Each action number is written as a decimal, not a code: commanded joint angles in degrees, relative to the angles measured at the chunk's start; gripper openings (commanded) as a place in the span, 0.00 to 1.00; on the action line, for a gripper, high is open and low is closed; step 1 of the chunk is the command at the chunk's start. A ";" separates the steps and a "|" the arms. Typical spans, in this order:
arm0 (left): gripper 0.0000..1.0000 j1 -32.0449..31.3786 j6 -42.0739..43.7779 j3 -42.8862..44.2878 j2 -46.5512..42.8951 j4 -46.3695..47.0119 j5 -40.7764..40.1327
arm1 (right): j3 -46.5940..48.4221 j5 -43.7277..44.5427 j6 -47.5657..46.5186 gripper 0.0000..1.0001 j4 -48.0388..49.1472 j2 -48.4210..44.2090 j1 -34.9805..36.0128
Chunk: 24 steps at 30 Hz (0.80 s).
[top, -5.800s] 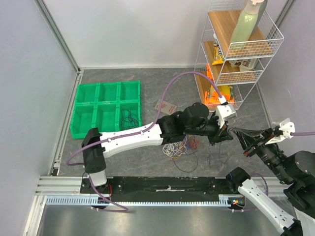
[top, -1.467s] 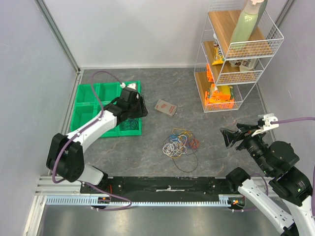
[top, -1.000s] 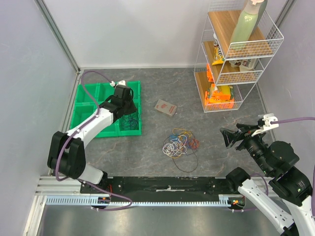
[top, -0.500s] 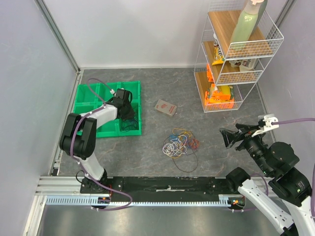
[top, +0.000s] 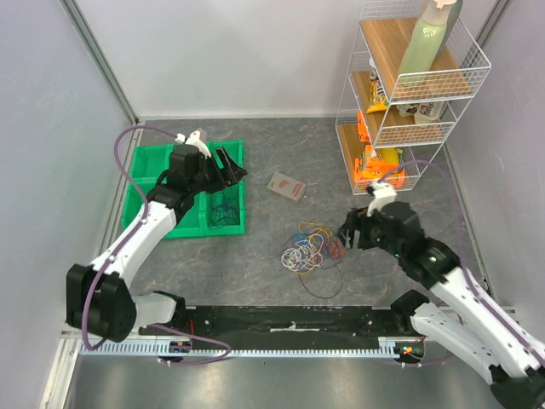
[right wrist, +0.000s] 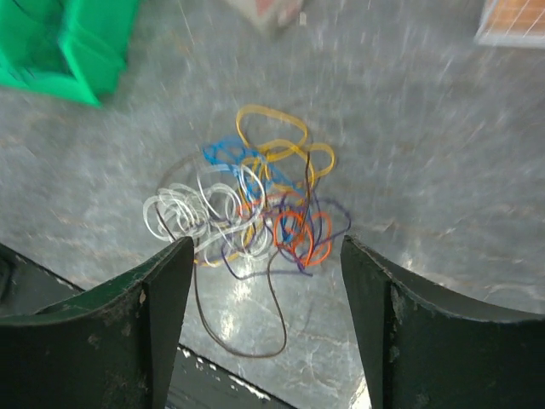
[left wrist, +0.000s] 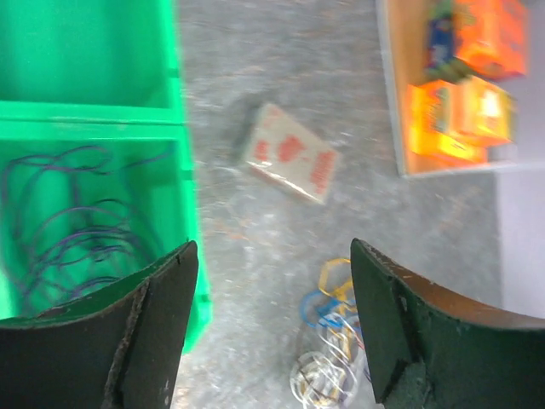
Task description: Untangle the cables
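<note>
The cables (top: pixel 311 250) lie in a tangled pile on the grey table: white, yellow, blue, orange-red and dark purple loops, with one long dark loop trailing toward the near edge. My right gripper (top: pixel 347 233) is open and empty, just right of the pile. In the right wrist view the pile (right wrist: pixel 255 204) lies beyond the gripper (right wrist: pixel 268 328). My left gripper (top: pixel 232 167) is open and empty above the green tray's right edge. The left wrist view shows the pile (left wrist: pixel 341 341) far below the gripper (left wrist: pixel 272 332). A dark purple cable (top: pixel 223 209) lies in the tray's near right compartment (left wrist: pixel 77 221).
The green compartment tray (top: pixel 149 162) stands at the left. A small reddish packet (top: pixel 286 185) lies between tray and pile. A white wire shelf (top: pixel 409 102) with snacks and a bottle stands at the back right. Walls close the left and back sides.
My left gripper has lifted out of the tray, leaving the dark cable there. My right arm has swung in from the far right to the pile's right side.
</note>
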 commanded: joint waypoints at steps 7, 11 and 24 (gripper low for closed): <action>0.77 -27.10 8.68 0.76 3.35 8.61 16.18 | -9.32 -8.41 5.21 0.69 9.07 9.06 0.10; 0.74 -33.64 9.30 2.87 12.93 10.03 16.18 | -14.06 -13.50 8.46 0.63 8.89 9.32 0.19; 0.40 -34.27 -2.74 1.12 30.61 19.17 20.49 | -26.28 -18.87 15.06 0.30 21.88 9.22 1.24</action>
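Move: The cable tangle lies some 24 cm to the left hand's right and 17 cm back, about 18 cm below it. That hand is over the green bin's edge, with the dark cables in the bin about 5 cm back and 2 cm left, the card 17 cm right and 1 cm ahead. For the right hand, the brown loop is roughly 8 cm back, 4 cm left and 19 cm down; the orange-purple knot is 5 cm left, straight below otherwise. The empty left hand lifts slightly off the bin's edge, sweeps right and back about 29 cm to the tangle while turning some 50 degrees clockwise, then sinks steeply over the loops, tipping down as its fingers half close. The right hand drops about 16 cm beside the knot and draws back towards the brown loop, tipping down and narrowing its open fingers around that strand. ##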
